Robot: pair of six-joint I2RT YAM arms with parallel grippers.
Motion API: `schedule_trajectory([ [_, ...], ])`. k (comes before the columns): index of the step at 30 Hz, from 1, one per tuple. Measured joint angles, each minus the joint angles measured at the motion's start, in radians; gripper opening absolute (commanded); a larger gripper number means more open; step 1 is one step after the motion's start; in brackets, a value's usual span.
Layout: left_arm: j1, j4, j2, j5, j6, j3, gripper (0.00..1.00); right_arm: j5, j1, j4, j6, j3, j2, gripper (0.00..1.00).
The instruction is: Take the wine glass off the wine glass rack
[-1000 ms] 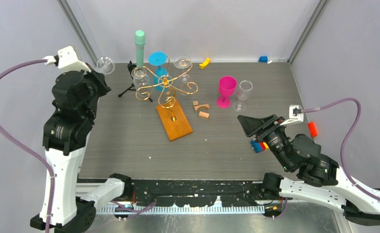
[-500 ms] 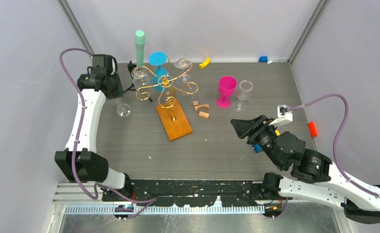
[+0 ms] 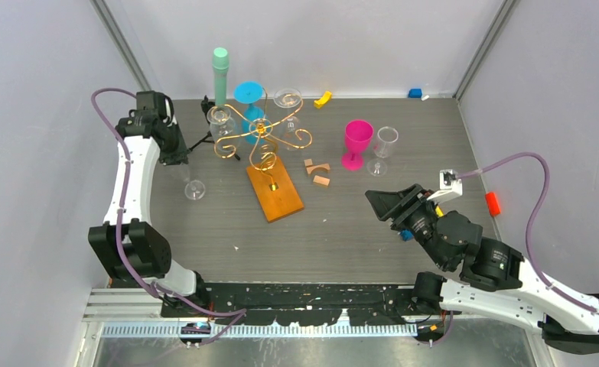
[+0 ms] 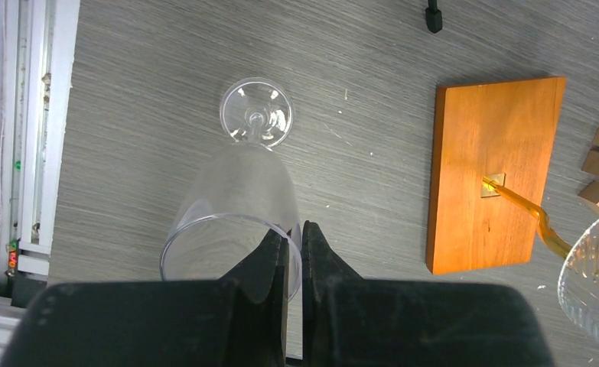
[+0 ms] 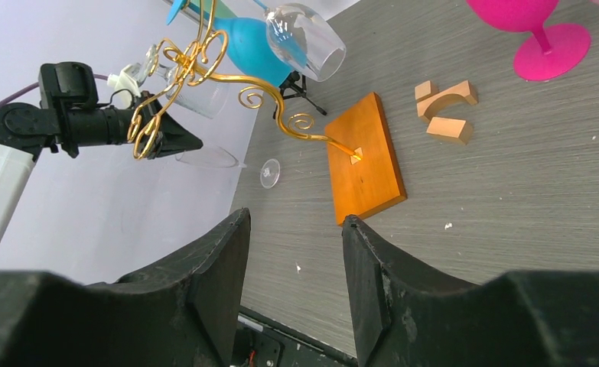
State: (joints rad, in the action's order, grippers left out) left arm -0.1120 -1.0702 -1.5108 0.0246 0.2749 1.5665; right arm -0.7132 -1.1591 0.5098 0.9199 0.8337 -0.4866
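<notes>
A clear wine glass (image 4: 235,202) hangs upright from my left gripper (image 4: 296,233), which is shut on its rim, one finger inside the bowl and one outside. Its foot (image 3: 194,189) is low over the table left of the rack; I cannot tell whether it touches. The wine glass rack (image 3: 262,134) is gold wire on an orange wooden base (image 3: 275,193), with two clear glasses (image 3: 221,118) and a blue one (image 3: 249,95) hanging on its arms. My right gripper (image 5: 296,229) stands open and empty over the table's right side, well away from the rack.
A pink goblet (image 3: 356,141) and a clear glass (image 3: 385,141) stand at the right back. Wooden blocks (image 3: 317,172) lie beside the rack base. A black tripod (image 3: 208,126) and a teal cylinder (image 3: 220,73) stand behind the rack. A red piece (image 3: 493,202) lies at the right wall.
My left arm has swung from high at the far left down beside the rack, bringing the glass low over the table. My right gripper has shifted slightly left.
</notes>
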Motion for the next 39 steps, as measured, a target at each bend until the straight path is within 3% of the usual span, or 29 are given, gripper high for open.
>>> schedule_trajectory([
  [10,-0.005,-0.002,-0.016,0.000,0.000,-0.001,0.19,0.000,0.000,0.009,0.003,0.000,0.019,0.53],
  [17,-0.006,-0.004,-0.018,0.001,0.000,0.002,0.39,-0.003,0.000,0.016,0.010,-0.001,0.032,0.53],
  [23,-0.006,-0.015,0.008,-0.006,0.003,0.066,0.49,-0.019,0.000,0.016,0.020,-0.010,0.072,0.53],
  [26,-0.006,-0.019,0.060,-0.031,0.007,0.101,0.58,-0.025,0.000,0.016,0.025,-0.010,0.077,0.53],
  [32,-0.007,0.021,0.211,-0.091,0.077,0.119,0.85,-0.026,0.000,0.016,0.027,-0.010,0.077,0.53],
  [39,-0.008,0.219,0.346,-0.241,0.262,0.040,0.88,-0.026,0.000,0.016,0.029,-0.010,0.075,0.53],
])
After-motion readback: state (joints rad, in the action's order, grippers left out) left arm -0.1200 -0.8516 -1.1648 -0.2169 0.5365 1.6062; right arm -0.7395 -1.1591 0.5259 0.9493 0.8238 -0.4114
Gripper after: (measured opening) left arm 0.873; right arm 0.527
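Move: The clear wine glass hangs from the left gripper, pinched by the wall near its rim, its foot at or just above the table; its middle lies about 2 cm left, 1 cm back and 8 cm below. The hanging glass is about 12 cm right, 7 cm ahead; the wooden rack base 20 cm right, 1 cm ahead; the tripod 16 cm ahead, 4 cm right. From the right hand, the wine glass is some 50 cm left, 14 cm ahead. Ease the left gripper down barely half a centimetre and open the fingers to let go of the wine glass rim. Then lift up and away from the glass by about 17 cm, still opening wide, drifting some 5 cm to the right as the hand climbs and tilting the fingers up to point forward by roughly 35 degrees. ##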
